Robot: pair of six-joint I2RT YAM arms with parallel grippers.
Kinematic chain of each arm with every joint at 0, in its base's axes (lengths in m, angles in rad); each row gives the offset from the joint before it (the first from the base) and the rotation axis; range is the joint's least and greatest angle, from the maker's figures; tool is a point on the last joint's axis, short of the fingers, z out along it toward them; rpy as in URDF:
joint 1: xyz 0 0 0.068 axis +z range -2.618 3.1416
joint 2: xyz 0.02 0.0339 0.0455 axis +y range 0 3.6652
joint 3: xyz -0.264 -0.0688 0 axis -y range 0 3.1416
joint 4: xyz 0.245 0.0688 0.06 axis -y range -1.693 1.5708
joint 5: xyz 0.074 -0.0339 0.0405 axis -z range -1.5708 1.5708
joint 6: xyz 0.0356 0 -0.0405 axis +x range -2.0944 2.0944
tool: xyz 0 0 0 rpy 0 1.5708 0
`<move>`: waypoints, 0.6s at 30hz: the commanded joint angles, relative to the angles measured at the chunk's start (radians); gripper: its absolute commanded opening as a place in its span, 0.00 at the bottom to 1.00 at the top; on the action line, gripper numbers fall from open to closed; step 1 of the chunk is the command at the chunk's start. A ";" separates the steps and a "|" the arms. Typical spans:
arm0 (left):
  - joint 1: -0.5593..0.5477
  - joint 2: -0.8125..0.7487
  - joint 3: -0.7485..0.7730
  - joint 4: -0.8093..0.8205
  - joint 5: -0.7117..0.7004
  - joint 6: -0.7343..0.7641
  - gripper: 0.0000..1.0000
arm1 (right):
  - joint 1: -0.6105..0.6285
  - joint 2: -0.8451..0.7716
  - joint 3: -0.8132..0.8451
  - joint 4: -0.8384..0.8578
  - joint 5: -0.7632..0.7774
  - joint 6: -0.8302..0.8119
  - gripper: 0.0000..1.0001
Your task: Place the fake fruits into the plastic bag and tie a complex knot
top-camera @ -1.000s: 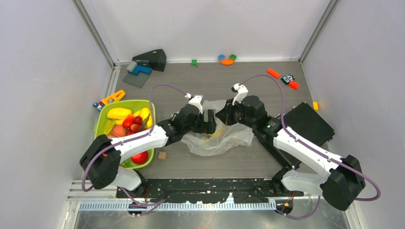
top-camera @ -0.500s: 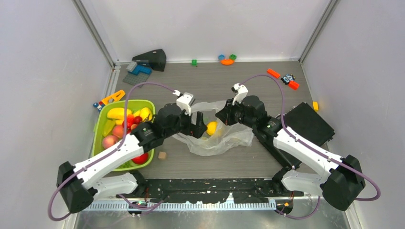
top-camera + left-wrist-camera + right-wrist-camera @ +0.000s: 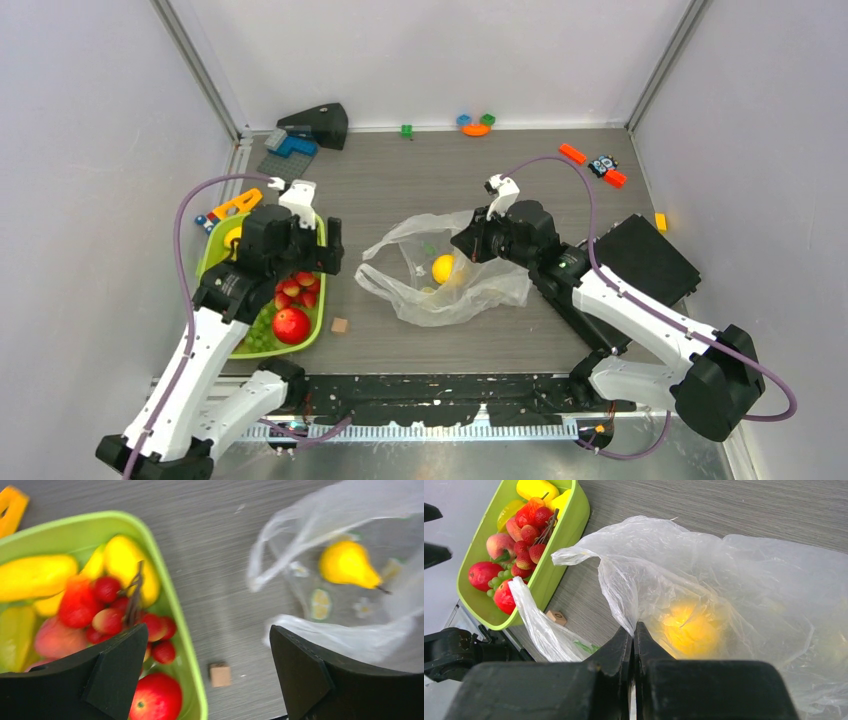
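Note:
The plastic bag [image 3: 440, 285] lies crumpled in the middle of the table with its mouth held up. A yellow fruit [image 3: 442, 268] sits inside it and shows through the film in the right wrist view. My right gripper [image 3: 468, 243] is shut on the bag's upper edge [image 3: 624, 605]. My left gripper [image 3: 325, 247] hangs open and empty over the right rim of the lime-green tray [image 3: 212, 248]. The other fake fruits lie in the tray: a red apple [image 3: 156, 697], strawberries [image 3: 107, 615], a peach [image 3: 55, 637] and yellow pieces [image 3: 122, 562]. No knot is in view.
A small tan cube [image 3: 340, 325] lies between the tray and the bag. A black box [image 3: 645, 260] sits under the right arm. Toy bricks [image 3: 476, 124] and a black wedge [image 3: 318, 124] line the back wall. An orange toy [image 3: 236, 205] lies behind the tray.
My left arm has pulled out of the bag's mouth and swung left over the tray, open, leaving the yellow fruit in the bag. My right gripper has kept its hold.

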State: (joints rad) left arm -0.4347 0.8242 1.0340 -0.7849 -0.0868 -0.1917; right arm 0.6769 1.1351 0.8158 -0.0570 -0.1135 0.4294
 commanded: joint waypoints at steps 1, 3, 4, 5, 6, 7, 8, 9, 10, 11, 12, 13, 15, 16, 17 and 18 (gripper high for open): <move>0.164 0.066 0.036 -0.073 -0.068 0.116 0.93 | 0.006 -0.007 0.015 0.052 0.001 0.007 0.05; 0.216 0.103 0.044 -0.052 -0.082 0.121 0.91 | 0.006 -0.011 0.013 0.052 0.000 0.006 0.05; 0.234 0.123 0.042 -0.030 -0.095 0.123 0.90 | 0.006 -0.012 0.012 0.052 -0.001 0.006 0.05; 0.251 0.143 0.044 -0.006 -0.101 0.124 0.89 | 0.006 -0.015 0.009 0.067 -0.003 0.006 0.05; 0.278 0.168 0.052 0.003 -0.089 0.124 0.88 | 0.006 -0.017 0.007 0.081 -0.007 0.006 0.05; 0.313 0.204 0.064 0.011 -0.077 0.123 0.87 | 0.006 -0.022 0.004 0.084 -0.008 0.006 0.05; 0.337 0.231 0.077 0.018 -0.072 0.121 0.84 | 0.006 -0.024 0.001 0.088 -0.009 0.005 0.05; 0.365 0.264 0.094 0.022 -0.067 0.116 0.82 | 0.005 -0.029 -0.002 0.090 -0.009 0.004 0.05; 0.391 0.295 0.110 0.028 -0.060 0.113 0.80 | 0.005 -0.033 -0.004 0.092 -0.008 0.004 0.05; 0.416 0.329 0.134 0.035 -0.040 0.110 0.80 | 0.005 -0.038 -0.010 0.098 -0.007 0.003 0.05; 0.446 0.362 0.152 0.041 -0.024 0.108 0.79 | 0.005 -0.044 -0.016 0.101 -0.004 0.003 0.05; 0.484 0.398 0.169 0.042 -0.006 0.107 0.78 | 0.005 -0.045 -0.016 0.105 -0.005 0.002 0.05; 0.548 0.464 0.202 0.040 0.011 0.109 0.76 | 0.005 -0.049 -0.017 0.105 -0.005 0.002 0.05; 0.579 0.496 0.214 0.036 0.028 0.110 0.73 | 0.005 -0.052 -0.017 0.105 -0.006 0.003 0.05; 0.609 0.527 0.224 0.027 0.039 0.110 0.71 | 0.005 -0.054 -0.017 0.106 -0.008 0.004 0.05; 0.631 0.552 0.227 0.021 0.045 0.114 0.70 | 0.004 -0.058 -0.019 0.106 -0.009 0.004 0.05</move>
State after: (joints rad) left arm 0.1036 1.2980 1.2087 -0.7784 -0.1001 -0.0940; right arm 0.6769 1.1149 0.8009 -0.0109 -0.1154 0.4294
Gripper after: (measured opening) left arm 0.733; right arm 0.071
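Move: The left hand is empty, over the right side of the green bin. The long yellow fruit in the bin's far-left corner lies about 9 cm ahead, 25 cm left and 19 cm below it. The red pear is roughly 6 cm ahead and 19 cm left, the yellow mango 8 cm ahead and 10 cm left, both equally low. From the right hand, the long yellow fruit is some 54 cm left, 6 cm ahead and 16 cm lower. With the right fingers still pinching the bag's rim and rising only about 1 cm, the left hand touches nothing and sweeps roughly 15 cm left and 9 cm forward over the bin, towards the long yellow fruit. It sinks about 6 cm as it goes, turning some 25 degrees counter-clockwise and tipping further down; its wide-open fingers narrow by about a quarter. ##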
